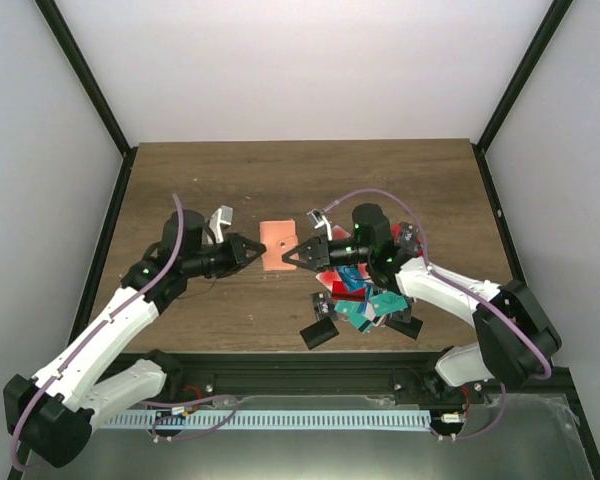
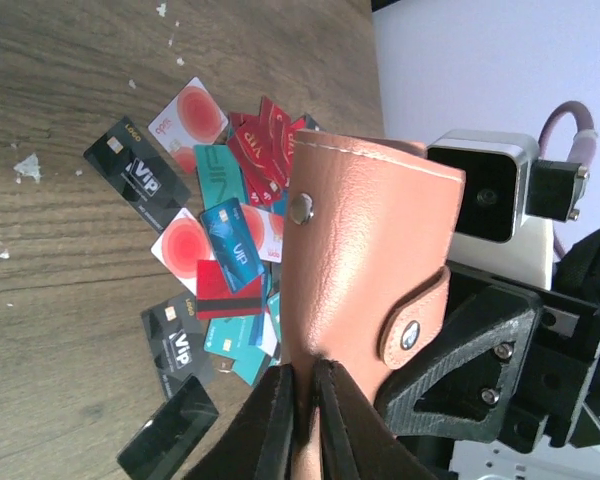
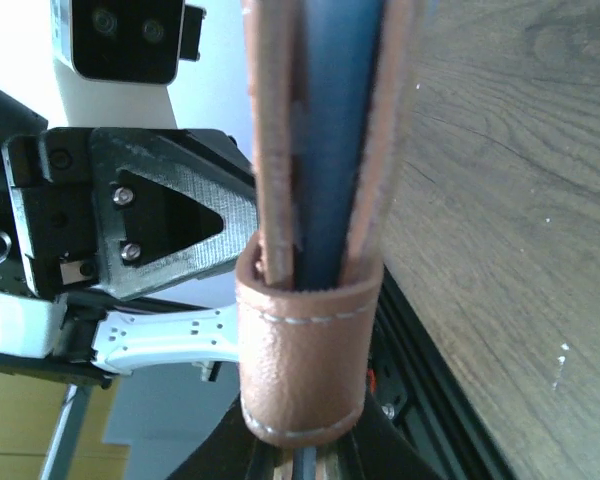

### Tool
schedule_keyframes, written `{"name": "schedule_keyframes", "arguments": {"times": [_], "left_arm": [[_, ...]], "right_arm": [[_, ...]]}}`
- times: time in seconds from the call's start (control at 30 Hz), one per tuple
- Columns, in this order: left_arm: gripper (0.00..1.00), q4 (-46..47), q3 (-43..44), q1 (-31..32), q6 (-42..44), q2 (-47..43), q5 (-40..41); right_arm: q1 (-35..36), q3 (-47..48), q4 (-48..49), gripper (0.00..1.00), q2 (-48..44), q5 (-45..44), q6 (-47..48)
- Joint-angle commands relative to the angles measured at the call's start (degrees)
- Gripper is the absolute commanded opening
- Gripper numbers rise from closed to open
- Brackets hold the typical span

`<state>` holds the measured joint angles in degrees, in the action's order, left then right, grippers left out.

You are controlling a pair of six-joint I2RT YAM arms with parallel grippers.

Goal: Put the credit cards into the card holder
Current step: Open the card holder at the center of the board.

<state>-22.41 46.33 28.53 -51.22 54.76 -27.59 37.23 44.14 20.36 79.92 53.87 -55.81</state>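
The salmon-brown card holder (image 1: pixel 278 245) hangs above the table's middle, folded, held from both sides. My left gripper (image 1: pixel 257 250) is shut on its left edge; in the left wrist view the dark fingertips (image 2: pixel 285 420) pinch the leather (image 2: pixel 360 250) between them. My right gripper (image 1: pixel 288 255) is shut on the opposite edge, where the snap strap (image 3: pixel 305 360) wraps round the holder just ahead of its jaws. A bluish pocket (image 3: pixel 330 130) shows between the leather flaps. The credit cards (image 1: pixel 360 295) lie in a loose red, teal, blue and black heap (image 2: pixel 225 240) on the table under the right arm.
A black card (image 1: pixel 319 333) lies apart at the heap's near left, another (image 1: pixel 405 325) at its near right. Black frame posts (image 1: pixel 110 130) run along both table sides. The table's front rail (image 1: pixel 310 365) is just in front of the heap.
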Motion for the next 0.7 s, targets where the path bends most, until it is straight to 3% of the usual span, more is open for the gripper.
{"name": "schedule_keyframes", "arguments": {"times": [0.0, 0.1, 0.2, 0.37, 0.67], "left_arm": [[0.21, -0.76, 4.66, 0.17, 2.09, 0.08, 0.63], [0.53, -6.82, 9.82, 0.12, 6.67, -0.34, 4.25], [0.73, -9.4, 12.63, -0.2, 10.44, -1.88, 5.34], [0.76, -4.82, 11.59, -0.86, 13.48, -5.76, -2.33], [0.72, 12.46, 5.35, -1.22, 6.77, -12.89, -12.03]], "right_arm": [[-0.26, 3.85, 1.94, 0.01, -0.52, 3.41, -0.28], [-0.72, 5.84, 1.9, 0.01, -0.96, 4.92, -0.4], [-1.61, 7.52, 3.21, 0.01, -1.69, 7.68, -1.09], [-2.95, 7.97, 11.03, 0.01, -3.68, 12.96, -4.16], [-3.47, 8.35, 26.74, 0.01, -4.84, 19.22, -13.88]]}}
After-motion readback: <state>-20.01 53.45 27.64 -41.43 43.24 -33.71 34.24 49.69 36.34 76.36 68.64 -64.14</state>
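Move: The card holder hangs between both hands, pinched by each: its middle lies about 4 cm to the right of the left hand and 1 cm ahead, at its height; from the right hand it is some 3 cm ahead and 2 cm to the left, also level. The card pile on the table lies roughly 19 cm right, 3 cm ahead and 16 cm below the right hand; the loose black card about 8 cm right, 8 cm back and equally low. The left fingers let go of the card holder's left side, spreading wide as that hand rises about 12 cm, its fingers tipping up some 25 degrees and, from midway, drawing back about 5 cm. The right hand keeps its pinch at the strap side and carries the card holder up about 10 cm, then also slightly back, rolling its left side up and turning a little counter-clockwise. ##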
